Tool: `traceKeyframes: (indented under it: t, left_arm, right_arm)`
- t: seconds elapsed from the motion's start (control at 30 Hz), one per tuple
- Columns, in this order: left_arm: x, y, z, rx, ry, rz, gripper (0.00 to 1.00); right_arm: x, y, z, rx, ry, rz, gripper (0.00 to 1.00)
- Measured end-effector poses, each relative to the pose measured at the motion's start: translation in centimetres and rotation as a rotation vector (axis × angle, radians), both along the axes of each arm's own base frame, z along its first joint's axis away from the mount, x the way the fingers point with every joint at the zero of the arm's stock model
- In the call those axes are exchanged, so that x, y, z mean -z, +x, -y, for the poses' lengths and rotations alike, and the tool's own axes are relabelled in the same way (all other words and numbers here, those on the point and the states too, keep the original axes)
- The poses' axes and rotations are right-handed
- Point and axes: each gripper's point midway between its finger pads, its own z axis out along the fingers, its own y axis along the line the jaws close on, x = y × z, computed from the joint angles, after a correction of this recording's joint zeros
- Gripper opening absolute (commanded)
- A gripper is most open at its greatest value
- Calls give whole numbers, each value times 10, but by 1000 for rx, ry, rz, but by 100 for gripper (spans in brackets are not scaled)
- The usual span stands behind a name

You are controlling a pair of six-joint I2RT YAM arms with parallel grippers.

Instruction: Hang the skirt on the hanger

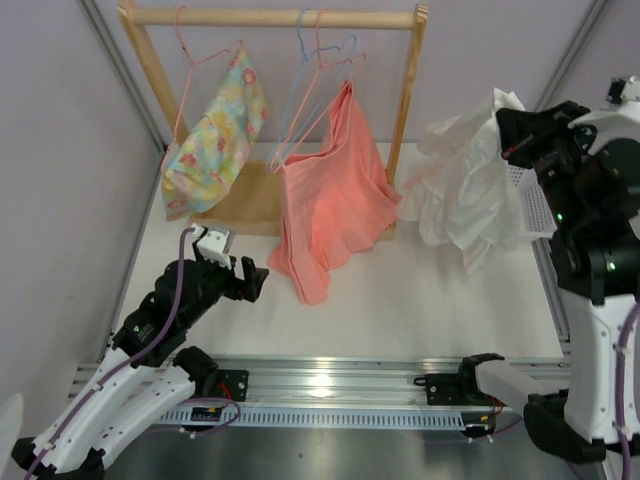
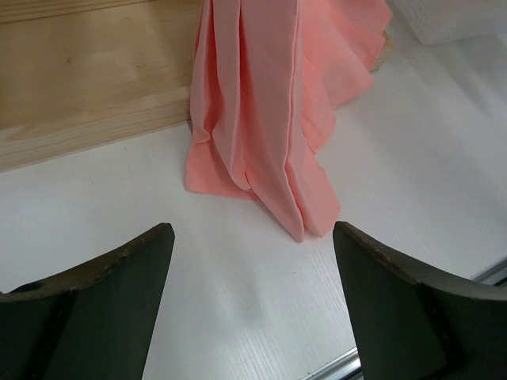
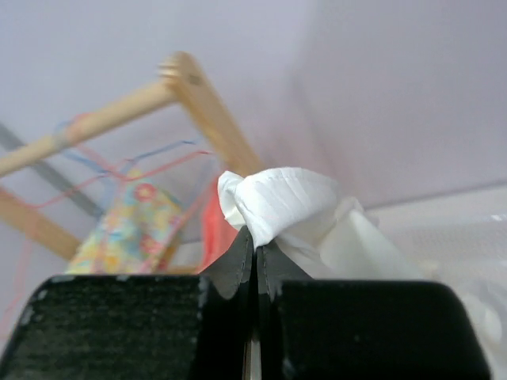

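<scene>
The white skirt [image 1: 465, 185] hangs in folds at the right side of the table, lifted by my right gripper [image 1: 507, 128], which is shut on its top edge. In the right wrist view a bunch of the skirt [image 3: 285, 202] bulges above the closed right gripper [image 3: 255, 241]. The light blue hanger [image 1: 303, 90] hangs on the wooden rail, next to the pink hanger carrying the salmon garment. My left gripper [image 1: 250, 278] is open low over the table, left of the salmon hem. In the left wrist view the left gripper [image 2: 252, 237] holds nothing.
A wooden rack [image 1: 275, 17] stands at the back. A floral garment [image 1: 215, 135] and a salmon garment [image 1: 330, 200] hang from pink hangers on it. A white mesh basket [image 1: 532, 205] sits at the right behind the skirt. A metal rail [image 1: 330, 385] runs along the near edge.
</scene>
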Motion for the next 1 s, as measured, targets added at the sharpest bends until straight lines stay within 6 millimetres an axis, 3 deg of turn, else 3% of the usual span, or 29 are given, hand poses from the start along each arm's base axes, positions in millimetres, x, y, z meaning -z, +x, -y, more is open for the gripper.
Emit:
traceKeyframes:
  t: [0.07,0.13,0.23,0.33,0.37,0.4,0.47,0.5,0.57,0.63,0.7,0.87,0.93,1.0]
  left_arm:
    - [-2,-1,-1,0,-5,7,88]
    - [-4,-2,-1,0,-10,13,88]
    - [-5,-2,-1,1,-13,17,87]
    - [-2,-1,1,-2,-18,2,87]
    - [-1,-1,2,0,-21,-6,87]
    - [0,0,3,2,-24,-14,87]
    - [1,0,8,8,-39,-31,87]
    - [1,1,10,12,-49,-37,87]
    - [0,2,15,19,-63,-50,87]
    - [-3,5,21,27,-81,-60,87]
    - [-7,7,25,33,-99,-64,87]
    - [-10,9,33,38,-142,-78,86]
    - [-11,9,34,37,-152,-81,86]
    - [-11,9,34,35,-160,-83,87]
  right_arm:
    - [-16,-31,-11,-74,9,59,0]
    - [-18,-56,-26,-154,15,91,0]
    - [21,-69,-56,-272,23,35,0]
    - [118,-63,-93,-359,-3,-186,0]
    - [169,-60,-110,-375,-33,-298,0]
    - [189,-60,-116,-382,-49,-344,0]
    - [258,-61,-139,-397,-135,-513,0]
    - [278,-61,-145,-400,-171,-567,0]
    - [296,-54,-149,-376,-213,-619,0]
    - [291,-40,-146,-337,-225,-627,0]
    - [265,-17,-141,-297,-202,-590,0]
    - [147,45,-105,-182,-88,-375,0]
    - [105,49,-105,-195,-66,-287,0]
    - [79,41,-120,-250,-56,-223,0]
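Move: My right hand has the white skirt pinched high up. The open table it swings over lies about 4 cm back, 10 cm to the left and some 53 cm below. The pink garment hangs about 26 cm left and 36 cm lower, 2 cm farther out; the basket stands some 16 cm ahead, 15 cm right, 49 cm down. From my left hand, the white skirt's middle is roughly 13 cm ahead, 37 cm right and 13 cm higher. Keeping my right fingers shut on the white skirt, I draw briefly back, then whip it left and down about 30 cm towards the table beside the pink garment, tipping the fingers down. I then swing it back up some 22 cm and forward, levelling the fingers partway. My left hand, still open and empty, eases about 3 cm right towards the skirt, rolling slightly. ##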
